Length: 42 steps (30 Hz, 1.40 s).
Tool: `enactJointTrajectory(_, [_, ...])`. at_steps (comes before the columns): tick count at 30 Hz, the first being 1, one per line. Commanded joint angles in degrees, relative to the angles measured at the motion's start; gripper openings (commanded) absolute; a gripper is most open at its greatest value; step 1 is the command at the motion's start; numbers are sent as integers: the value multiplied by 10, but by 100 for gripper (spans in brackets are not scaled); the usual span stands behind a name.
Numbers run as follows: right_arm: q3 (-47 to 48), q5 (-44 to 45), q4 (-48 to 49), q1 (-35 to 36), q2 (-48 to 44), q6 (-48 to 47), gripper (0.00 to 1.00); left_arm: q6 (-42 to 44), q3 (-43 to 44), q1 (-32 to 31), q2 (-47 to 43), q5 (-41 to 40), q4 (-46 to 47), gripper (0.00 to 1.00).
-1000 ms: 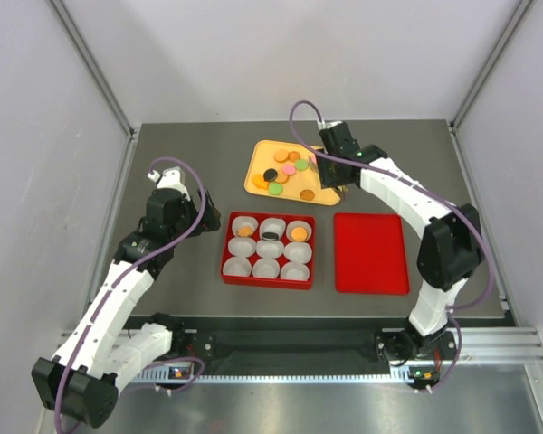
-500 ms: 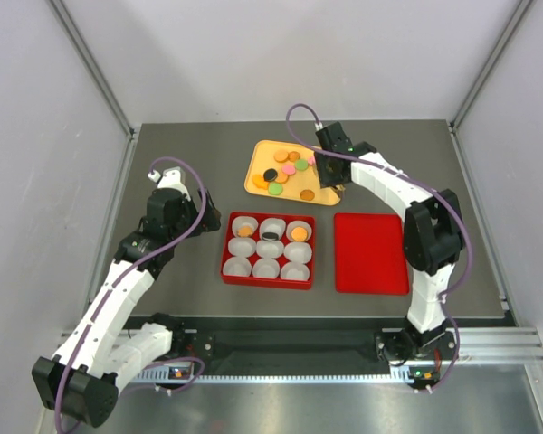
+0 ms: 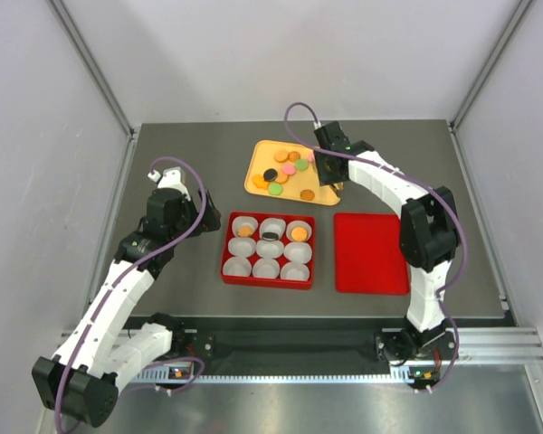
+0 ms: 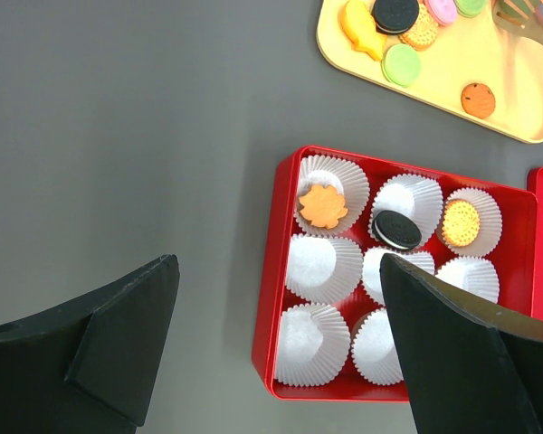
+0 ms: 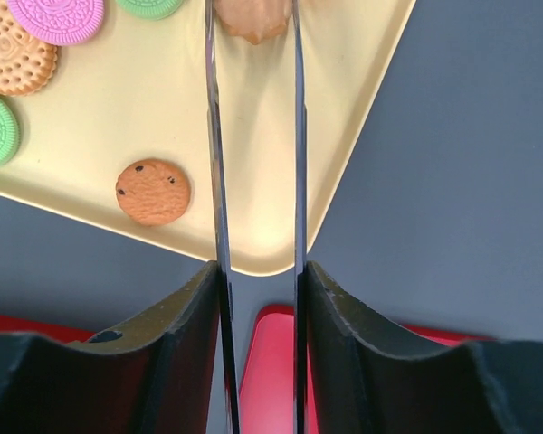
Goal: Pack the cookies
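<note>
Cookies [image 3: 285,170], orange, pink, green and black, lie on a yellow tray [image 3: 256,183]. My right gripper [image 3: 330,172] is shut on metal tongs [image 5: 214,136] over the tray's right side. The tong tips flank a tan cookie [image 5: 251,23]; a chip cookie [image 5: 153,192] lies to their left. The red box [image 3: 224,249] holds white paper cups. Its back row has an orange cookie [image 4: 323,206], a black one [image 4: 397,229] and another orange one [image 4: 461,222]. My left gripper [image 4: 279,262] is open and empty above the box's left edge.
A flat red lid [image 3: 371,253] lies right of the box, and its corner shows under the tongs [image 5: 267,362]. The tray's near right corner [image 5: 281,258] sits just below the tongs. Grey walls enclose the dark table on three sides.
The right arm has shifted a little left and back, carrying the tongs further over the yellow tray. The left arm has not moved.
</note>
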Motion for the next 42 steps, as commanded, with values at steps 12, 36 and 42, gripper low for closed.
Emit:
enactJointTrajectory(12, [-56, -4, 16, -9, -112, 11, 32, 10, -3, 3, 0, -2, 22, 97])
enactJointTrajectory(36, [-212, -69, 30, 180, -355, 58, 33, 7, -3, 4, -6, -3, 22, 97])
enactJointTrajectory(42, [-209, -64, 46, 285, -318, 80, 33, 7, -4, 4, -8, -7, 21, 97])
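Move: The right fingers are already around an orange cookie on the yellow tray; its destination, the red box, has its middle roughly 21 cm back and 10 cm to the left, at about hand height. A brown cookie lies some 6 cm back and 2 cm left of the hand, a green one about 3 cm ahead and 3 cm left, and the red lid 21 cm back and 12 cm right. From the idle left hand the box's middle is about 11 cm right, 3 cm back and 9 cm below. The right hand finishes tightening its pinch on the orange cookie, then lifts it off the yellow tray and draws it back towards the red box, rising steadily. After roughly 9 cm of backward travel it speeds up and sweeps left as well, ending about 20 cm back, 11 cm left and 10 cm up, over the box, while the wrist turns some 30 degrees, counter-clockwise with its left side rising, and the fingers keep their hold. ##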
